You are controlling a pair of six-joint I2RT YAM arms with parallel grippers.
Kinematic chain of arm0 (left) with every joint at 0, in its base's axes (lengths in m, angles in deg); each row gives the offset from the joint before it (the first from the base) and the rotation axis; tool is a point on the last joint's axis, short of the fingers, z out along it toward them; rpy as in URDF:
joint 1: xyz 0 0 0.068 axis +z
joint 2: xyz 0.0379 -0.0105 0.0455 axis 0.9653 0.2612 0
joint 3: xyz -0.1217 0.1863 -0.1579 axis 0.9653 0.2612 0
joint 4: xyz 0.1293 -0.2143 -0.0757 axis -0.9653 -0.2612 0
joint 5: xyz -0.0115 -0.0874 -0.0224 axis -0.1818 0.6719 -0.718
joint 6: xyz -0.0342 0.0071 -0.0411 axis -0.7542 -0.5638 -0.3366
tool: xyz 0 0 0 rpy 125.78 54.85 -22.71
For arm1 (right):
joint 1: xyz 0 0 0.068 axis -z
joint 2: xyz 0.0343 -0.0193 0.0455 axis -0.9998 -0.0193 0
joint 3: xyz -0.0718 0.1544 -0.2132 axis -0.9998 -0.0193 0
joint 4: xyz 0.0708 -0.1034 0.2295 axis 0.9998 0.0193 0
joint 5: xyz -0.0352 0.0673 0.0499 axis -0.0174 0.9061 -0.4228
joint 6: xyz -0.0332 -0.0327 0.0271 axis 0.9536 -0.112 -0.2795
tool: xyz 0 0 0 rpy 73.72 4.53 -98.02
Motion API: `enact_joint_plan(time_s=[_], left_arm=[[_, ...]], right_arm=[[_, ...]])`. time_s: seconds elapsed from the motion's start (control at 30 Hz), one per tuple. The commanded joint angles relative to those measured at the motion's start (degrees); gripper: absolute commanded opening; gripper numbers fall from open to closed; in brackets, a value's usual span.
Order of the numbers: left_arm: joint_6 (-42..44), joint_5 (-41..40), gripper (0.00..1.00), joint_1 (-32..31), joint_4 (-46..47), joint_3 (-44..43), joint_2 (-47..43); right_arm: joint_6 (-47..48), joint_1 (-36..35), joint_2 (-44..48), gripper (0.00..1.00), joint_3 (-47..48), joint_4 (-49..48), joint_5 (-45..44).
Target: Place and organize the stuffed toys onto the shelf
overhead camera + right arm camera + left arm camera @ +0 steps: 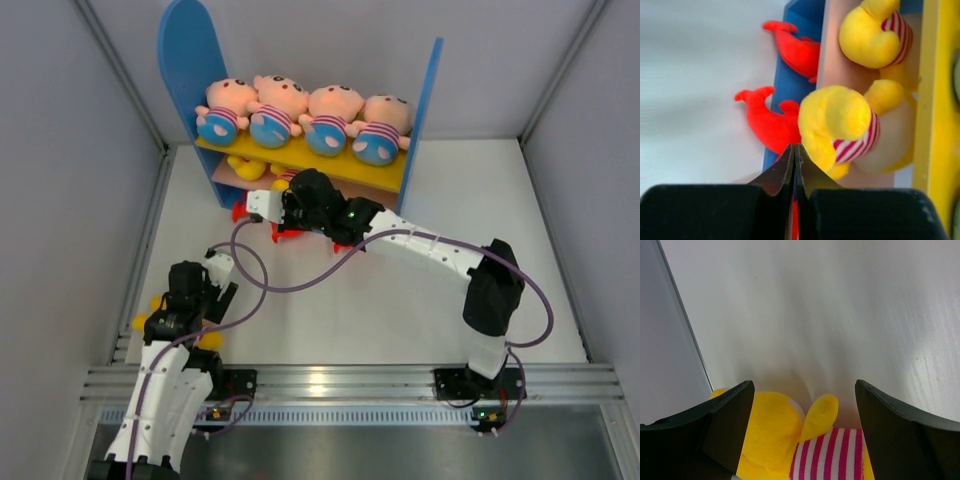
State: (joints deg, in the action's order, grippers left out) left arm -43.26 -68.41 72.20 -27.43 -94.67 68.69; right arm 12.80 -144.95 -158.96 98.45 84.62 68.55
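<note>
Several baby dolls (232, 105) sit in a row on the yellow upper board (300, 160) of the shelf (185, 60). Two yellow striped-shirt toys (870, 35) (840, 125) lie on the pinkish lower board (840, 75). Three red sharks (795, 47) (765, 122) lie on the blue bottom board (787, 90). My right gripper (795, 150) (258, 208) is shut right before the nearer yellow toy and shark, with nothing seen between its tips. My left gripper (804, 385) (222, 285) stands open over another yellow striped-shirt toy (775, 435) (145, 322), a finger on each side.
Grey enclosure walls (60, 200) close in the white table on the left, right and back. The left wall's metal edge (687, 330) runs close beside the left gripper. The right arm (430, 250) stretches across the table middle, with purple cables looping beside it.
</note>
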Motion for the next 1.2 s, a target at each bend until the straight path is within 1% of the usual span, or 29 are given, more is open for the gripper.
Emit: enact_joint_plan(time_s=[0.0, 0.13, 0.3, 0.4, 0.47, 0.57, 0.7, 0.87, 0.9, 1.0, 1.03, 1.07, 1.1, 1.17], left_arm=[[0.3, 0.1, 0.88, 0.4, 0.9, 0.5, -0.6], [0.1, 0.0, 0.88, 0.5, 0.9, 0.5, -0.5], [0.2, 0.0, 0.88, 0.5, 0.9, 0.5, -0.4], [0.2, 0.2, 0.88, 0.5, 0.9, 0.6, -0.3], [0.3, 0.2, 0.88, 0.5, 0.9, 0.6, -0.5], [0.4, 0.2, 0.88, 0.5, 0.9, 0.6, -0.4], [0.3, 0.2, 0.88, 0.5, 0.9, 0.6, -0.3], [0.2, -0.1, 0.88, 0.5, 0.9, 0.5, -0.3], [0.2, -0.2, 0.88, 0.5, 0.9, 0.5, -0.2], [0.0, -0.6, 0.88, 0.5, 0.9, 0.5, -0.1], [0.2, -0.7, 0.88, 0.5, 0.9, 0.5, -0.1], [0.1, -0.8, 0.88, 0.5, 0.9, 0.4, 0.1], [0.0, -1.2, 0.88, 0.5, 0.7, -0.3, 0.7], [-0.4, -2.2, 0.89, 0.6, 0.0, -1.9, 2.0]], right_arm=[[-4.1, 0.0, 1.1, 0.00, -0.2, -8.0, 6.8], [-5.8, 0.6, -3.8, 0.00, 2.3, -10.6, 7.2], [-5.7, 3.1, -10.5, 0.00, 8.9, -8.8, 2.3], [-4.9, 4.2, -13.0, 0.00, 11.4, -7.0, -0.7], [-4.0, 4.9, -13.4, 0.00, 11.5, -8.0, -4.0], [-2.0, 5.2, -13.7, 0.00, 12.1, -8.5, -6.5], [-0.9, 5.6, -14.4, 0.00, 14.5, -5.9, -6.1], [-1.7, 5.3, -13.1, 0.01, 14.0, -4.8, -4.7], [-1.8, 5.1, -11.8, 0.02, 13.1, -4.4, -4.2], [-2.5, 3.8, -7.9, 0.10, 9.6, -5.6, -3.3], [-2.9, 2.9, -6.6, 0.15, 8.4, -6.3, -3.3], [-3.3, 2.5, -5.2, 0.18, 7.0, -7.0, -3.0], [-4.6, 1.7, -2.4, 0.25, 4.4, -8.4, -2.7], [-6.3, 0.9, 0.3, 0.31, 2.5, -9.1, -2.3]])
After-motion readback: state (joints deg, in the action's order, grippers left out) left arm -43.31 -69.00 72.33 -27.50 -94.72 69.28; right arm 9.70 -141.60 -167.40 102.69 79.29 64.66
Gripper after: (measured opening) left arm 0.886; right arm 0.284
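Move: The yellow toy, hanging out over the front edge of the pink middle shelf, lies about 6 cm ahead of the right hand, 2 cm left and 5 cm below. The other yellow toy sits some 6 cm farther left of it and 2 cm deeper in; the middle red shark is about 2 cm ahead of the hand, 1 cm left and 13 cm below. From the left hand the overhanging toy is roughly 27 cm ahead, 12 cm right and 9 cm higher. The right hand's shut fingers push the overhanging yellow toy forward, about 9 cm, then back off 3 cm, opening. ##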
